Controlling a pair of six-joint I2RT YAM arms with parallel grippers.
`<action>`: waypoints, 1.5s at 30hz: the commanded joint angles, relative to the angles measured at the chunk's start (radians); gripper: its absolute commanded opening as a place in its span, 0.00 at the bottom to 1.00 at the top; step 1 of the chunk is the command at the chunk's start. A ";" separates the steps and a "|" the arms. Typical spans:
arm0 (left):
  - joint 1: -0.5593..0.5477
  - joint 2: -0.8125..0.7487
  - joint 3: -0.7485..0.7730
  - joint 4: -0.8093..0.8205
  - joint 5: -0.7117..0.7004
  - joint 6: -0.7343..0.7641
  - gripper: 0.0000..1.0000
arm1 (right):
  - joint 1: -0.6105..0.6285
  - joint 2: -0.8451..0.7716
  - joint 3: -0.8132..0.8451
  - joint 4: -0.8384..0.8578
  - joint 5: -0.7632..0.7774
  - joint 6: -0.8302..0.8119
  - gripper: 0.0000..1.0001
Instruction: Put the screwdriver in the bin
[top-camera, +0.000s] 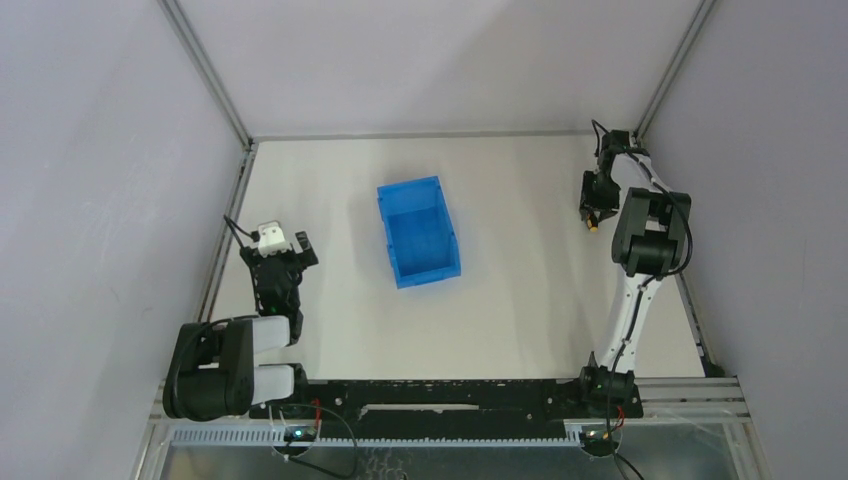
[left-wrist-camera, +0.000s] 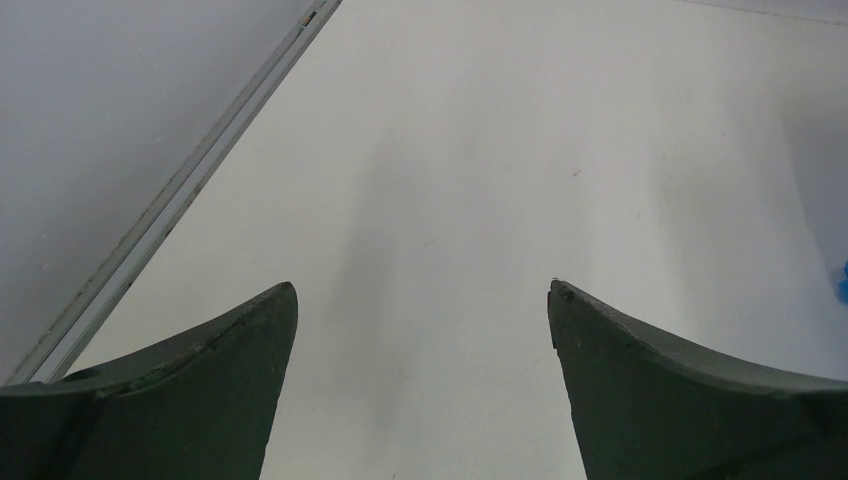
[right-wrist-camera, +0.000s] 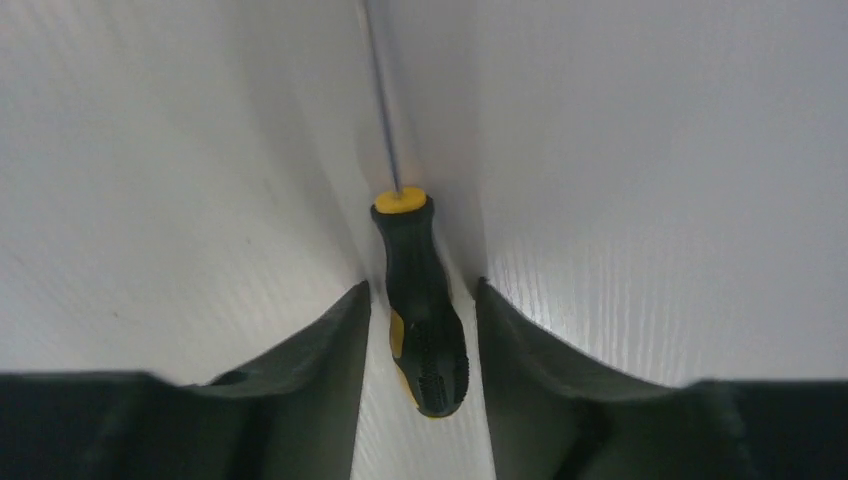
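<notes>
The screwdriver (right-wrist-camera: 418, 290) lies flat on the white table, its black and yellow handle between the fingers of my right gripper (right-wrist-camera: 422, 288) and its thin shaft pointing away. The jaws stand open on either side of the handle, with a narrow strip of table showing on each side. In the top view the right gripper (top-camera: 592, 205) is down at the far right of the table, with a yellow bit of the screwdriver (top-camera: 594, 228) just below it. The blue bin (top-camera: 418, 232) sits open-topped mid-table, well to the left. My left gripper (top-camera: 280, 262) hovers open and empty near the left edge.
Grey walls and metal frame rails (top-camera: 228, 225) enclose the table on the left, far and right sides. The right arm's elbow (top-camera: 650, 240) stands close to the right wall. A sliver of blue (left-wrist-camera: 843, 285) shows at the right edge of the left wrist view.
</notes>
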 joint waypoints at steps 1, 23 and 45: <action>-0.005 -0.018 0.046 0.039 0.011 0.017 1.00 | -0.005 0.031 0.021 -0.031 0.008 -0.032 0.40; -0.004 -0.017 0.047 0.039 0.012 0.017 1.00 | 0.032 -0.502 -0.111 -0.107 -0.233 0.252 0.00; -0.004 -0.018 0.048 0.039 0.011 0.017 1.00 | 0.841 -0.194 0.242 -0.009 -0.084 0.394 0.07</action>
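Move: Lying between the right hand's still-open fingers, the screwdriver has its handle at the fingertips and its middle about 2 cm ahead and 1 cm below. The bin, where it is to go, stands some 41 cm to the right hand's left and roughly 6 cm nearer the base, about level in height. From the idle left hand the screwdriver is some 72 cm to the right, 12 cm ahead and 9 cm lower. Closing its fingers the rest of the way, the right hand pinches the screwdriver's handle, lifts it nearly 20 cm while easing back a little, then sweeps fast to the left, about 40 cm in all, until it is over the bin. The wrist turns counter-clockwise some 30 degrees on the way and the fingertips swing out forward and left; the grip stays shut. ##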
